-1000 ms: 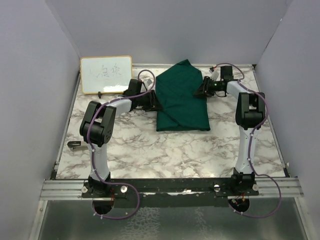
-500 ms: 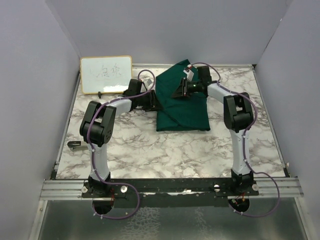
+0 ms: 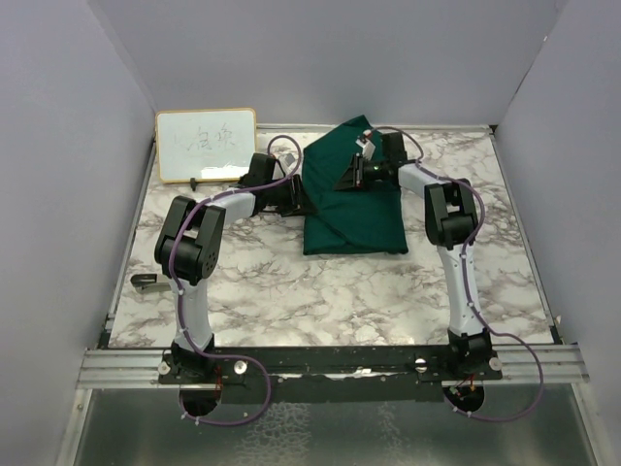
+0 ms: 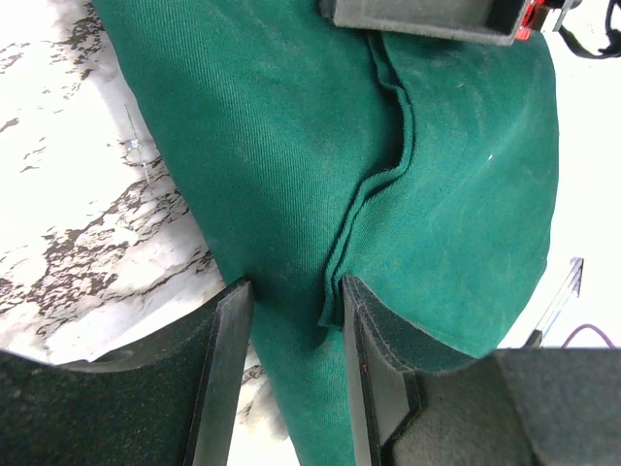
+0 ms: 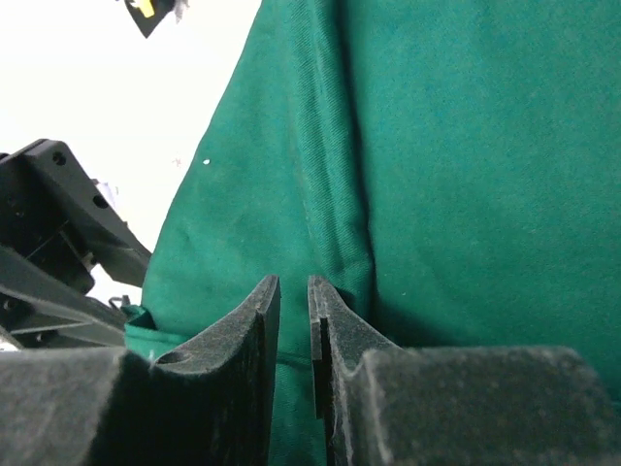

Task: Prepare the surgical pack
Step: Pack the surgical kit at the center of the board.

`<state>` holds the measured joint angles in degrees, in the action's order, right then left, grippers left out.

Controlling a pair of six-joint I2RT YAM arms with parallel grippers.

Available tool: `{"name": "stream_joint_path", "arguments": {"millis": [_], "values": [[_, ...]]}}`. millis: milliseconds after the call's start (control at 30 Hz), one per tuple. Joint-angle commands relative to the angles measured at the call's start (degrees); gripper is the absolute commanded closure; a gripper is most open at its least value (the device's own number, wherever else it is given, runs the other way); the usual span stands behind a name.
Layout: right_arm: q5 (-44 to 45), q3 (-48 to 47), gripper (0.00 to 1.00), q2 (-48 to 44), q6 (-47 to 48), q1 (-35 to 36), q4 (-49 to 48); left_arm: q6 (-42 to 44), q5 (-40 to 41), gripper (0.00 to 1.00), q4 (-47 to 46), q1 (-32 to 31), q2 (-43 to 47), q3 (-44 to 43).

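Observation:
The surgical pack shows as a folded dark green drape (image 3: 355, 199) lying at the back middle of the marble table (image 3: 320, 291); no tray, instruments or gauze show. My left gripper (image 3: 303, 201) is at the bundle's left edge. In the left wrist view its jaws (image 4: 296, 291) stand open around a fold of the drape (image 4: 291, 146), cloth filling the gap. My right gripper (image 3: 345, 178) is over the bundle's upper part. Its jaws (image 5: 293, 286) stand nearly together with a thin gap, green drape (image 5: 466, 146) showing beyond them and nothing seen pinched.
A wood-framed whiteboard (image 3: 206, 144) leans at the back left. A small dark object (image 3: 146, 282) lies at the table's left edge. Grey walls enclose three sides. The right gripper's body (image 4: 417, 19) shows at the top of the left wrist view.
My right arm has swung left from beside the drape's right edge to over the bundle, its jaws narrowing. The left arm and the drape have not moved.

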<state>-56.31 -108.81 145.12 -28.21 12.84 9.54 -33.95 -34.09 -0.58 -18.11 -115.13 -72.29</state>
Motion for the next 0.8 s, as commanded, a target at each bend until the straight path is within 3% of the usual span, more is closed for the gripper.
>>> {"name": "stream_joint_path", "arguments": {"millis": [0, 100, 267, 367, 433, 500, 600, 767], "values": [[6.63, -5.42, 0.80, 2.22, 4.92, -0.65, 7.91, 1.51, -0.48, 0.54, 2.87, 0.44, 0.67, 0.50], [6.05, -8.58, 0.75, -0.01, 5.26, -0.96, 11.01, 1.97, -0.62, 0.46, 3.66, 0.44, 1.88, -0.85], [4.21, -11.78, 0.56, -6.94, 4.44, -2.20, 12.26, 1.81, -2.45, 0.30, 3.69, 0.44, 3.86, -4.09], [3.81, -10.65, 0.46, -11.23, 4.65, -4.63, 13.30, 3.07, -2.18, 0.25, 5.05, 0.59, 5.15, -5.72], [5.16, -7.79, 0.40, -14.53, 6.04, -6.54, 14.63, 3.35, -3.06, 0.05, 5.23, 0.85, 5.79, -6.43], [6.10, -3.16, 0.34, -18.40, 7.06, -8.82, 14.94, 3.52, -4.42, 0.01, 5.16, 1.06, 6.10, -6.18], [4.75, 9.05, 0.16, -26.06, 6.14, -13.33, 9.59, 3.34, -5.79, 0.01, 4.25, 1.21, 6.49, -4.29], [1.91, 31.42, 0.12, -38.11, 1.35, -18.79, -4.58, 3.29, -9.99, 0.01, 3.23, 1.20, 3.70, -3.55]]}}
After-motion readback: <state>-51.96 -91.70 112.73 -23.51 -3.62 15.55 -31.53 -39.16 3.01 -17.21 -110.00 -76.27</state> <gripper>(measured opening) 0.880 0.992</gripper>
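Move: My left fingertips are at the tip of the folded flap on the green cloth pack. The pack's middle is about 10 cm to their right, roughly level fore and aft and 2 cm lower, and the unfolded far corner is some 21 cm ahead and 12 cm to the right. From my right fingertips, low on the same flap, the pack's middle is about 4 cm back and 5 cm to the right, the far corner some 16 cm ahead and 6 cm to the right. I lift both hands off the folded cloth. My right hand rises and edges forward over the pack, then swings up and out past its right side, ending about 16 cm higher and 16 cm to the right, wrist turning clockwise and tipping up while its nearly shut fingers spread almost fully. My left hand opens wide from half open, freeing the flap tip, and rises about 6 cm. ##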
